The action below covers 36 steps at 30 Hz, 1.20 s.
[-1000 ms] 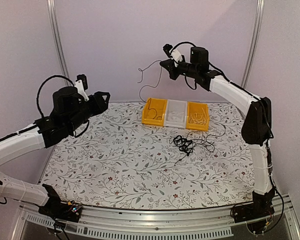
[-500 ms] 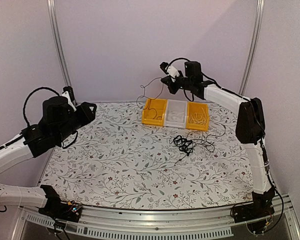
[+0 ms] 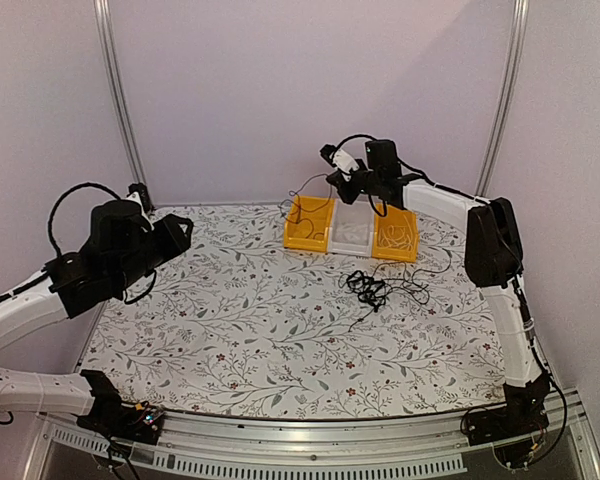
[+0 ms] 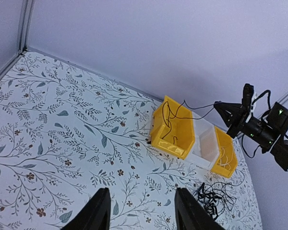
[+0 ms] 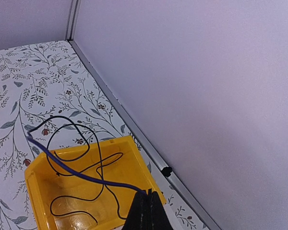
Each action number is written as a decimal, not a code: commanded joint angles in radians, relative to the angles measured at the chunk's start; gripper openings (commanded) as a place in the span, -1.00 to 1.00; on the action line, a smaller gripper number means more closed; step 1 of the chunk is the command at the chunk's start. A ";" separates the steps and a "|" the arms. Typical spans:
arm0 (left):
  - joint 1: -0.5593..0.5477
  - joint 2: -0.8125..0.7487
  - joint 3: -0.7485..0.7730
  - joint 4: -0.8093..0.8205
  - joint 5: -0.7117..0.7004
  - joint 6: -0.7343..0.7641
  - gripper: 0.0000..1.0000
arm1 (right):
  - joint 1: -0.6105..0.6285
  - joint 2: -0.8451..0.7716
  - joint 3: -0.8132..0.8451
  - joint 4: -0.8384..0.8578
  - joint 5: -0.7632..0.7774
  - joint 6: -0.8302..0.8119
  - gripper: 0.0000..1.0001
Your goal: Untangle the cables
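Observation:
A tangled clump of thin black cables lies on the floral table right of centre, and shows in the left wrist view as the clump. My right gripper hangs above the left yellow bin, shut on one separate cable. In the right wrist view the gripper pinches that strand, which loops down into the yellow bin. My left gripper hovers over the table's left side, open. Nothing sits between its fingers.
Three bins stand in a row at the back: left yellow, a white bin and a right yellow bin holding pale strands. The back wall and its metal rail run just behind the bins. Upright frame posts stand at the corners.
The right arm has come down toward the left yellow bin, so the held cable now trails into it. The left arm has sunk and pulled back left, its jaws slightly narrower.

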 commanded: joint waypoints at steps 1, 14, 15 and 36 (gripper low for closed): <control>-0.015 -0.016 -0.019 -0.005 -0.011 -0.020 -0.03 | -0.008 -0.062 -0.007 0.000 0.034 -0.052 -1.00; -0.016 -0.056 -0.048 -0.007 -0.021 -0.031 -0.05 | -0.078 -0.101 -0.080 -0.014 0.100 -0.129 -1.00; -0.016 -0.058 -0.050 -0.007 -0.020 -0.031 -0.04 | -0.074 -0.102 -0.077 -0.021 0.080 -0.134 -1.00; -0.042 -0.158 0.020 -0.247 -0.064 -0.132 -0.12 | 0.101 0.196 0.120 0.011 0.160 -0.213 -1.00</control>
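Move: The right hand already holds a black cable whose slack hangs into the left yellow bin. That bin's middle is about 6 cm to its left, 2 cm ahead and 18 cm below; the white tray is 6 cm right and 1 cm ahead, the right yellow bin some 19 cm right and level, and the black tangle roughly 20 cm back and 9 cm right. From the left hand, the bin lies about 32 cm ahead, 25 cm right and 25 cm below. The right hand, fingers still shut on the black cable, first swings about 7 cm to the right over the white tray with a little forward reach, then reverses and sweeps some 14 cm left and 5 cm back, carrying the cable over the left yellow bin. As the sweep ends it starts sinking towards the bin, finishing about 4 cm lower with its left side tipped down roughly 10 degrees, while the empty, half-open left hand draws slightly back and left, farther from the bins. ##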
